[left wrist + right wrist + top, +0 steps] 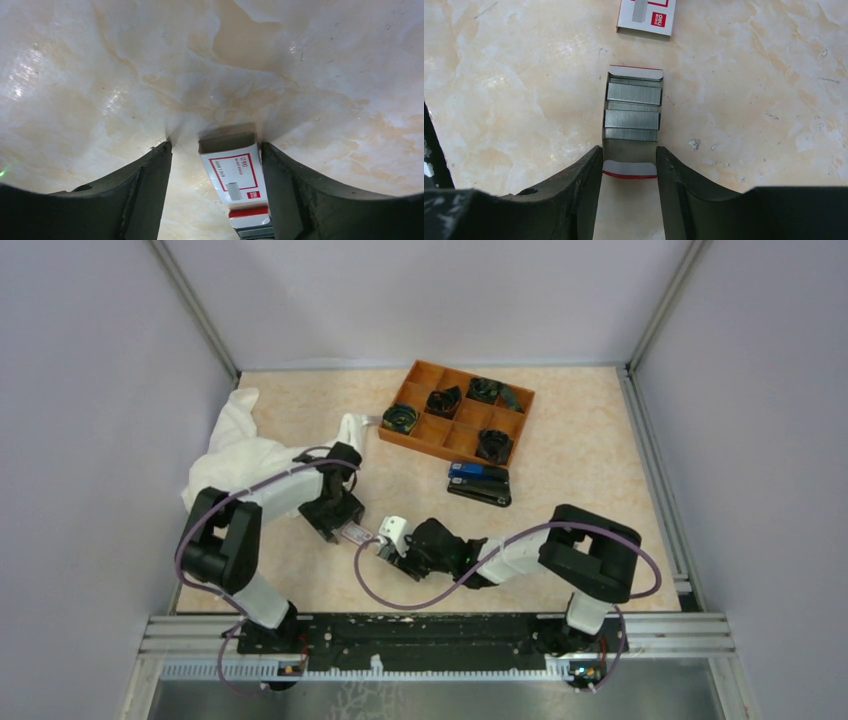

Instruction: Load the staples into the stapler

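Observation:
The staples (632,112) lie as silver strips in the carton's pulled-out inner tray (630,169). My right gripper (628,150) is partly open around the tray's near end, with both fingers against its sides. The empty white sleeve with the red label (232,170) lies on the table between the fingers of my open left gripper (216,146). It rests close to the right finger, with a wide gap to the left one. In the top view both grippers (355,533) (392,550) meet at the carton (392,530), near the table's front. The black stapler (478,493) lies apart, behind and to the right.
A blue-and-black stapler (480,473) lies just behind the black one. An orange compartment tray (420,435) holding dark items stands at the back. A white cloth (240,450) is bunched at the left. Grey walls close in the table.

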Tool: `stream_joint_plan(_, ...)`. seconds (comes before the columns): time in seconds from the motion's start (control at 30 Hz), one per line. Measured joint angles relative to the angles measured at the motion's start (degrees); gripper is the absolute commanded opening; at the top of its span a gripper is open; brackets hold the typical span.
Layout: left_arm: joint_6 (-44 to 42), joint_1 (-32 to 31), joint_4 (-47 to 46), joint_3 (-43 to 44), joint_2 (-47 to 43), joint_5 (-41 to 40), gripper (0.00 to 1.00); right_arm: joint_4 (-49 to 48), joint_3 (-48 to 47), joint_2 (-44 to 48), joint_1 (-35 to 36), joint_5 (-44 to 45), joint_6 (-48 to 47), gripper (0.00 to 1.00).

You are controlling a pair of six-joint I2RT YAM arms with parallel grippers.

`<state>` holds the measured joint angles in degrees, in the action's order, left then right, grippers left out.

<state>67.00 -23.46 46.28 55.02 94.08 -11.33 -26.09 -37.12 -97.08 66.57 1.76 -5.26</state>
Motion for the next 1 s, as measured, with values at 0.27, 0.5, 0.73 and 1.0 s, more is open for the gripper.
stream_joint_plan(0.27, -4.79, 0.11, -2.4, -3.41, -5.49, -0.42, 0.95, 2.21, 0.02, 1.11, -2.99, -1.38, -1.11, 0.49)
stream_joint_plan(0.5, -11.23, 0.11, -6.29, -5.11, -15.19, 0.48, 0.99, 4.28, -0.46, 1.9, -6.4, -0.68, -2.12, 0.55)
stream_joint_plan(0.73, -21.03, 0.37, -10.38, -5.27, -25.79, 1.95, 0.99, 17.07, -1.75, 7.23, -7.08, 1.31, -2.56, 0.63)
stream_joint_plan(1.0, -33.24, 0.37, -17.16, -5.79, -39.23, 2.82, 0.99, 32.63, -9.77, 12.41, -13.18, 7.39, 0.46, 0.76)
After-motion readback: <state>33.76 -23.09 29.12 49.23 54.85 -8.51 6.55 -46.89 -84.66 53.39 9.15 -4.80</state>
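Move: The black stapler, with the staples still out of it, lies about 14 cm ahead of the right hand and 15 cm to its right, the blue stapler 3 cm beyond it. The staple tray's near end sits at the right fingertips, its middle about 1 cm ahead and 2 cm left; the white sleeve is 5 cm ahead and 8 cm left. From the left hand the sleeve lies some 2 cm back and 3 cm right, the black stapler 7 cm ahead and 26 cm right. Sweep the right gripper forward and to the right low over the table, nudging the tray's near end along, then lift off 5 cm and carry on towards the black stapler, opening further and turning about 20 degrees clockwise. Meanwhile open the left gripper wide beside the sleeve and raise it some 18 cm clear, drifting slightly forward as its fingers swing up from pointing down. ##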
